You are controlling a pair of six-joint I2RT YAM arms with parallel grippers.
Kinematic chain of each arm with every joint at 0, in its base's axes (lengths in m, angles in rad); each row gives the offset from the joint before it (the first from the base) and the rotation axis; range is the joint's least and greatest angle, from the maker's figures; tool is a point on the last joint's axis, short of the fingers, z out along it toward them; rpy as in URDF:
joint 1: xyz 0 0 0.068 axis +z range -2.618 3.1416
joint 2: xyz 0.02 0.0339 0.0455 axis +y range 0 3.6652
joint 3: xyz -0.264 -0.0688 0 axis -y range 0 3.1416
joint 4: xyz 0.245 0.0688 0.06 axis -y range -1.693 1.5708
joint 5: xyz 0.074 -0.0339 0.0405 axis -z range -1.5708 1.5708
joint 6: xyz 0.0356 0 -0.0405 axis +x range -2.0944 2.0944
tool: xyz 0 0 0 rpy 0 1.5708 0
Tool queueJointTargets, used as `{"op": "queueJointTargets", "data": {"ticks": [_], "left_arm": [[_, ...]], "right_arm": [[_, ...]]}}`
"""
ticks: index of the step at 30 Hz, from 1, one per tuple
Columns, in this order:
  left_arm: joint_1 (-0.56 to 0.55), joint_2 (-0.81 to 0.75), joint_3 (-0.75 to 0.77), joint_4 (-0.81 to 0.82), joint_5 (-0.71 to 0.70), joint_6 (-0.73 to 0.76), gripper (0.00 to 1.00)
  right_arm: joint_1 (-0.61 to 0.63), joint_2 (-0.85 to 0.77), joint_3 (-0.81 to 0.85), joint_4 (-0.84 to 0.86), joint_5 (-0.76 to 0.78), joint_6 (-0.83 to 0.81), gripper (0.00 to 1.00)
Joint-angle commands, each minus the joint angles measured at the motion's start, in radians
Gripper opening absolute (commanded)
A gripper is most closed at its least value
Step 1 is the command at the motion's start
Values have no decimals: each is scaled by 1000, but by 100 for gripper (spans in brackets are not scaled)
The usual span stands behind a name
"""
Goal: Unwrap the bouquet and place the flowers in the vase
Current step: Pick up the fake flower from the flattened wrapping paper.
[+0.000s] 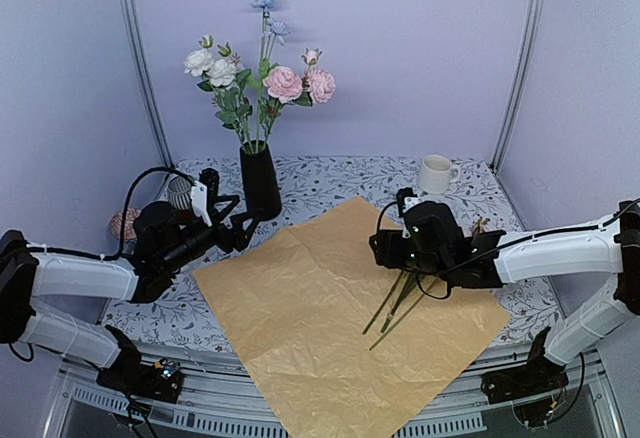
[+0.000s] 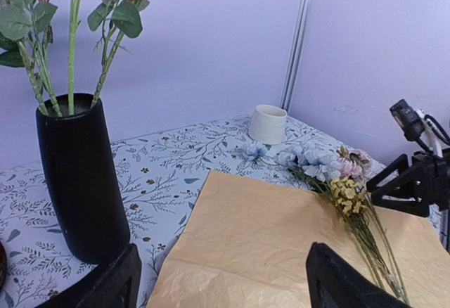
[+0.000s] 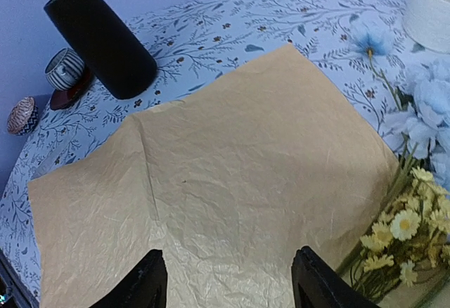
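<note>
The black vase (image 1: 260, 184) stands at the back left with several pink, white and blue flowers (image 1: 265, 80) in it. The bouquet's tan paper (image 1: 330, 308) lies spread flat on the table. More flowers (image 2: 330, 171) lie at its right edge, pale blue, pink and small yellow blooms (image 3: 411, 220), their stems (image 1: 395, 303) across the paper. My left gripper (image 1: 238, 226) hangs open in front of the vase (image 2: 81, 174), nothing between its fingers (image 2: 112, 287). My right gripper (image 1: 392, 248) is open over the paper (image 3: 232, 160), left of the lying flowers and empty.
A white mug (image 1: 435, 173) stands at the back right. A small striped cup on a red base (image 3: 65, 69) and a small round patterned object (image 3: 24, 114) sit left of the vase. Metal posts and lilac walls close the back.
</note>
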Motion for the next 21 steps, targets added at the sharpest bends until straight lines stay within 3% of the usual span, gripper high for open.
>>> {"op": "queueJointTargets", "data": {"ticks": [1,5,8,21], "left_arm": [[-24,-43,-24,83,-33,17,83],[-26,-50,-26,81,-17,10,83],[-31,-51,-26,80,-16,10,82],[-38,-51,-23,69,-12,20,82]], "right_arm": [[4,-54,66,-287,20,319,61],[-22,-31,125,-549,0,527,47],[-36,-18,138,-649,-17,628,42],[-112,-117,-72,-502,-134,739,35]]}}
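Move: The flower stems lying on the wrapping paper are about 5 cm back of the right hand, 9 cm to its right and some 13 cm below it. The yellow daisies are roughly 6 cm ahead and 9 cm right of that hand, the blue flowers about 22 cm ahead and 14 cm right, and the mug some 28 cm ahead and 17 cm right. From the left hand, the stems lie about 37 cm right, 6 cm back and 20 cm lower. The right hand swings about 9 cm right over the bare paper towards the stems just short of the daisies, sinking some 8 cm, increasingly fast, and easing back about 5 cm. On the way its fingers tip down and turn clockwise, roughly 30 degrees each, and close to about a third open without gripping anything, while the empty, open left hand rises slightly near the vase. ##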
